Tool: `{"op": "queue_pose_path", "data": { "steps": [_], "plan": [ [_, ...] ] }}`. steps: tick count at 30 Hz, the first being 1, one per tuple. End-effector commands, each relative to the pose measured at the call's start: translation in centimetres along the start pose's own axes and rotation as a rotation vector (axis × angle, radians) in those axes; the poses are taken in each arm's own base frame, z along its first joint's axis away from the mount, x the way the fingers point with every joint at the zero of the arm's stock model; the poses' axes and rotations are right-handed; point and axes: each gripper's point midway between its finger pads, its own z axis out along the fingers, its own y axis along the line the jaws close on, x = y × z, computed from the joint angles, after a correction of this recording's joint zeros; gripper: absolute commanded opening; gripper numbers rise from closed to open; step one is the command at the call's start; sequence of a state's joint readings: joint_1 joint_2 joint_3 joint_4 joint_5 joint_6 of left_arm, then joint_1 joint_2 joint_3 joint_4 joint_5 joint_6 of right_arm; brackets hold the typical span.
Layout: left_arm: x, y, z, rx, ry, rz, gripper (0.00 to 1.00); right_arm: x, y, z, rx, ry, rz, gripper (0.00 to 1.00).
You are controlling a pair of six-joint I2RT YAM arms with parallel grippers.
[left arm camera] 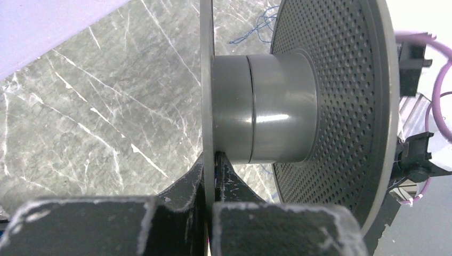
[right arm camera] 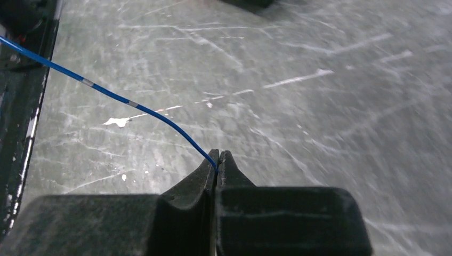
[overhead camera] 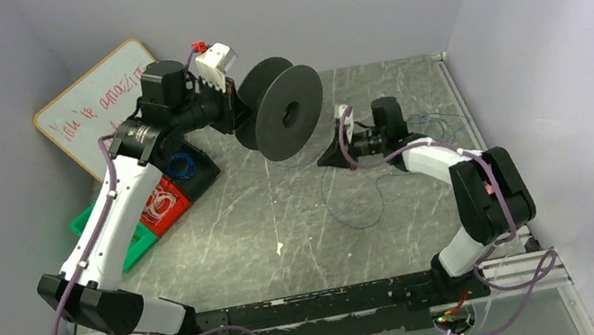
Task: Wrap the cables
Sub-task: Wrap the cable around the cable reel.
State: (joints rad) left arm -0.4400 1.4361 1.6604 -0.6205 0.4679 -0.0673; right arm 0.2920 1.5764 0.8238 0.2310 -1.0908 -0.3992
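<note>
My left gripper point(overhead camera: 246, 114) is shut on one thin flange of a dark grey spool point(overhead camera: 288, 105) and holds it up above the table's far middle. In the left wrist view the fingertips point(left arm camera: 226, 165) clamp that flange below the bare hub point(left arm camera: 266, 106). My right gripper point(overhead camera: 334, 158) sits low, just right of the spool, and is shut on the thin blue cable point(right arm camera: 133, 104), which leaves the tips point(right arm camera: 217, 160) toward the upper left. A loose strand of the cable point(overhead camera: 358, 227) lies on the table in front of it. More tangled blue wire point(overhead camera: 434, 121) lies behind the right arm.
A black bin with a small blue coil point(overhead camera: 179, 164), a red bin with whitish wire coils point(overhead camera: 158, 204) and a green tray point(overhead camera: 88, 222) stand at the left under the left arm. A whiteboard point(overhead camera: 95, 96) leans in the back left corner. Grey walls close both sides.
</note>
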Motion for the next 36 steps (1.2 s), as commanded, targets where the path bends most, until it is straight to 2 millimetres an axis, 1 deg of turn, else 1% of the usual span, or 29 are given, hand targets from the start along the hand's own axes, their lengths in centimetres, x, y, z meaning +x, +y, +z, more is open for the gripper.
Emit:
{"op": "queue_pose_path", "data": {
  "steps": [1, 3, 6, 7, 11, 12, 14, 15, 17, 19, 21, 24, 25, 28, 31, 34, 36],
  "plan": [
    [-3.0, -1.7, -3.5, 0.014, -0.114, 0.103, 0.02, -2.6, -3.7, -3.5, 0.080, -0.038, 0.174, 0.00],
    [-2.3, -2.4, -3.9, 0.050, -0.096, 0.131, 0.02, -2.5, -5.5, -4.4, 0.121, -0.011, 0.253, 0.00],
    [-1.1, -3.6, -4.3, 0.126, -0.067, 0.161, 0.03, -2.0, -7.4, -4.8, 0.165, 0.051, 0.378, 0.00],
    [-0.7, -3.9, -4.4, 0.148, -0.052, 0.168, 0.02, -2.3, -8.3, -4.8, 0.189, 0.063, 0.396, 0.00],
    [0.9, -3.3, -3.9, 0.140, 0.006, 0.161, 0.02, -1.8, -10.3, -5.0, 0.234, 0.139, 0.507, 0.00],
    [1.1, -2.8, -3.5, 0.125, 0.021, 0.163, 0.02, -2.3, -10.7, -5.3, 0.241, 0.157, 0.538, 0.00],
    [1.9, -0.9, -2.7, 0.041, 0.059, 0.174, 0.02, -2.2, -10.9, -5.6, 0.213, 0.215, 0.647, 0.00],
    [2.2, 0.5, -2.3, -0.020, 0.072, 0.183, 0.02, -2.8, -10.1, -6.0, 0.163, 0.237, 0.708, 0.00],
    [3.1, 4.2, -1.3, -0.185, 0.109, 0.202, 0.02, -4.6, -9.6, -6.4, 0.108, 0.242, 0.782, 0.00],
    [4.1, 6.8, -0.6, -0.284, 0.143, 0.230, 0.02, -6.6, -9.1, -6.6, 0.057, 0.207, 0.810, 0.00],
    [5.4, 8.6, 0.6, -0.344, 0.184, 0.248, 0.02, -8.7, -8.9, -6.6, 0.031, 0.156, 0.807, 0.00],
    [7.0, 10.9, 2.2, -0.431, 0.233, 0.251, 0.02, -10.9, -9.8, -6.2, 0.061, 0.093, 0.825, 0.00],
    [7.6, 12.0, 2.7, -0.476, 0.255, 0.244, 0.02, -11.6, -10.1, -6.1, 0.066, 0.074, 0.822, 0.00],
    [9.0, 14.0, 4.2, -0.551, 0.315, 0.204, 0.02, -13.6, -10.6, -5.4, 0.049, 0.017, 0.847, 0.00],
    [10.1, 15.1, 5.4, -0.597, 0.341, 0.149, 0.02, -15.3, -10.4, -4.2, 0.005, -0.016, 0.820, 0.00],
    [10.7, 15.6, 6.4, -0.627, 0.338, 0.080, 0.02, -16.7, -9.0, -2.2, -0.071, -0.026, 0.790, 0.00],
    [11.1, 15.9, 6.9, -0.644, 0.346, 0.039, 0.02, -17.5, -7.7, -1.0, -0.151, -0.040, 0.786, 0.00]
  ]
}}
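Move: The left hand still grips the cable reel high up by one flange; the reel's middle lies about 6 cm to its right, 2 cm ahead and 4 cm below. The black bin is roughly 17 cm to its left, 2 cm ahead and 34 cm down. From the right hand, pinching the blue cable, the reel is some 18 cm above, 4 cm ahead and 6 cm left; a cable loop lies on the table 8 cm back, 6 cm right and 13 cm down. Forward about 12 cm, swinging some 6 cm right, the right hand carries the pinched cable round the reel's far side, then climbs about 10 cm and comes back left, rolling roughly 50 degrees about its fingers. The left hand, keeping its grip on the flange, first draws the reel back 4 cm, then sweeps it down and forward, drifting left and tipping its fingers farther down. ##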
